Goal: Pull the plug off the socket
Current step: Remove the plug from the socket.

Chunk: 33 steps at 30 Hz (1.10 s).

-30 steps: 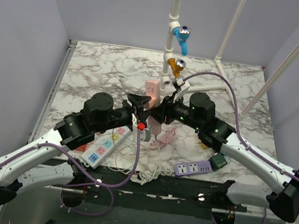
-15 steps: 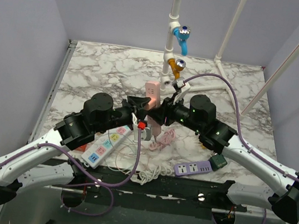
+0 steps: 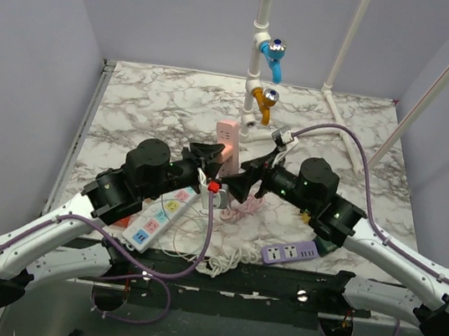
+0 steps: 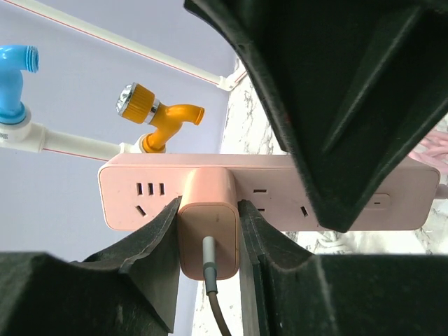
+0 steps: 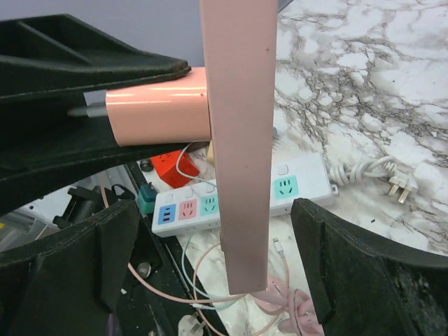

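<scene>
A pink power strip, the socket (image 3: 226, 137) (image 4: 140, 194) (image 5: 238, 140), hangs upright above the table. The pink plug (image 4: 210, 234) (image 5: 161, 105) sits in its face, with a grey cable leaving it. My left gripper (image 3: 213, 156) (image 4: 208, 213) is shut on the plug, one finger pressed on each side. My right gripper (image 3: 247, 185) (image 5: 224, 241) is open, its fingers (image 5: 115, 245) standing wide on either side of the strip's lower end and touching nothing.
A white power strip with coloured outlets (image 3: 158, 219) (image 5: 280, 187), a red cube adapter (image 3: 213, 188) (image 5: 168, 164), a purple strip (image 3: 290, 252) and a pink cable coil (image 3: 240, 208) lie below. A white pipe with blue and yellow taps (image 3: 269, 52) (image 4: 161, 115) stands behind.
My right gripper has opened, let go of the pink strip and drawn back to the right. The left gripper has just closed on the plug, and the strip has barely moved.
</scene>
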{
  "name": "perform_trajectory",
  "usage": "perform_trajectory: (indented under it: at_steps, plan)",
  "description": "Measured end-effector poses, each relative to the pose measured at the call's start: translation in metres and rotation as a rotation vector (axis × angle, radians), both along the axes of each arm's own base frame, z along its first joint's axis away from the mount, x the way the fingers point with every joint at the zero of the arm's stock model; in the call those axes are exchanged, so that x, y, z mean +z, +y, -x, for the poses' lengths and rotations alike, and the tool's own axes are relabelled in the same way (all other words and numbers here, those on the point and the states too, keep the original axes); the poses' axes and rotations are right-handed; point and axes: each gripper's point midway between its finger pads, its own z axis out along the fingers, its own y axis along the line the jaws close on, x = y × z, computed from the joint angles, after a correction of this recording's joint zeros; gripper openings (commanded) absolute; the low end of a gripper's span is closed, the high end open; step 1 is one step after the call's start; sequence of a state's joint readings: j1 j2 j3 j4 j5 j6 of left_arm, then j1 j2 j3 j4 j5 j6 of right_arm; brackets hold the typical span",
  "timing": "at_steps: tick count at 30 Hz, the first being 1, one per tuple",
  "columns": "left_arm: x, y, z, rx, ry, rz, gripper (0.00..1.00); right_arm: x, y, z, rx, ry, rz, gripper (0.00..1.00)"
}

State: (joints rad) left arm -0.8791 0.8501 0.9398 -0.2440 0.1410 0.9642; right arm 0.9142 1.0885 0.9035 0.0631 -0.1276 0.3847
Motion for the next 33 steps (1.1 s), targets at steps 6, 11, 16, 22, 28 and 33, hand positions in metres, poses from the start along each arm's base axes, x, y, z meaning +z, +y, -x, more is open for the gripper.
perform_trajectory:
  at_steps: [6, 11, 16, 22, 28, 33]
  plan:
    - [0.000, 0.000, 0.000, 0.003, 0.002, 0.002, 0.00, -0.015, -0.001, 0.002, 0.000, 0.008, -0.007, 0.98]
    - [0.002, 0.001, 0.001, 0.004, 0.002, 0.010, 0.00, -0.017, 0.008, -0.002, 0.014, -0.005, -0.027, 0.96]
    - [0.003, 0.003, 0.003, 0.006, 0.019, 0.024, 0.00, -0.021, 0.020, -0.010, 0.023, -0.027, -0.042, 0.87]
    - [0.002, 0.005, 0.006, 0.011, 0.051, 0.036, 0.00, -0.020, 0.033, -0.016, 0.048, -0.064, -0.067, 0.69]
    - [0.011, 0.009, 0.009, 0.013, 0.050, 0.061, 0.00, -0.016, 0.034, -0.013, 0.063, -0.102, -0.119, 0.36]
    - [0.013, 0.010, 0.010, 0.014, 0.055, 0.071, 0.00, -0.017, 0.035, -0.010, 0.075, -0.102, -0.134, 0.14]
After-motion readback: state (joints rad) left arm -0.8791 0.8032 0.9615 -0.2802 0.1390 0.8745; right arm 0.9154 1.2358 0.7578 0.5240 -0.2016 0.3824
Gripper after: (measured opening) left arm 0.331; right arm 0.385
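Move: The pink power strip hangs upright from its plug in the left fingers. Its middle is about 2 cm ahead, 3 cm left and 1 cm below the right hand; the plug is level fore-and-aft, 6 cm left and 3 cm above. The purple strip lies 6 cm back, 18 cm right, 28 cm below. From the left hand, the pink strip's middle is 2 cm ahead, 3 cm right, 4 cm below; the white strip, 3 cm back, 14 cm left, 30 cm below. Bring the wide-open right gripper down about 2 cm, then some 3.5 cm left and slightly forward around the pink strip below the plug, tipping the fingers up about 10 degrees. Shut them on its edges to pinch the lower half. Keep the left fingers closed on the plug while easing it roughly 2 cm up, left and back. ##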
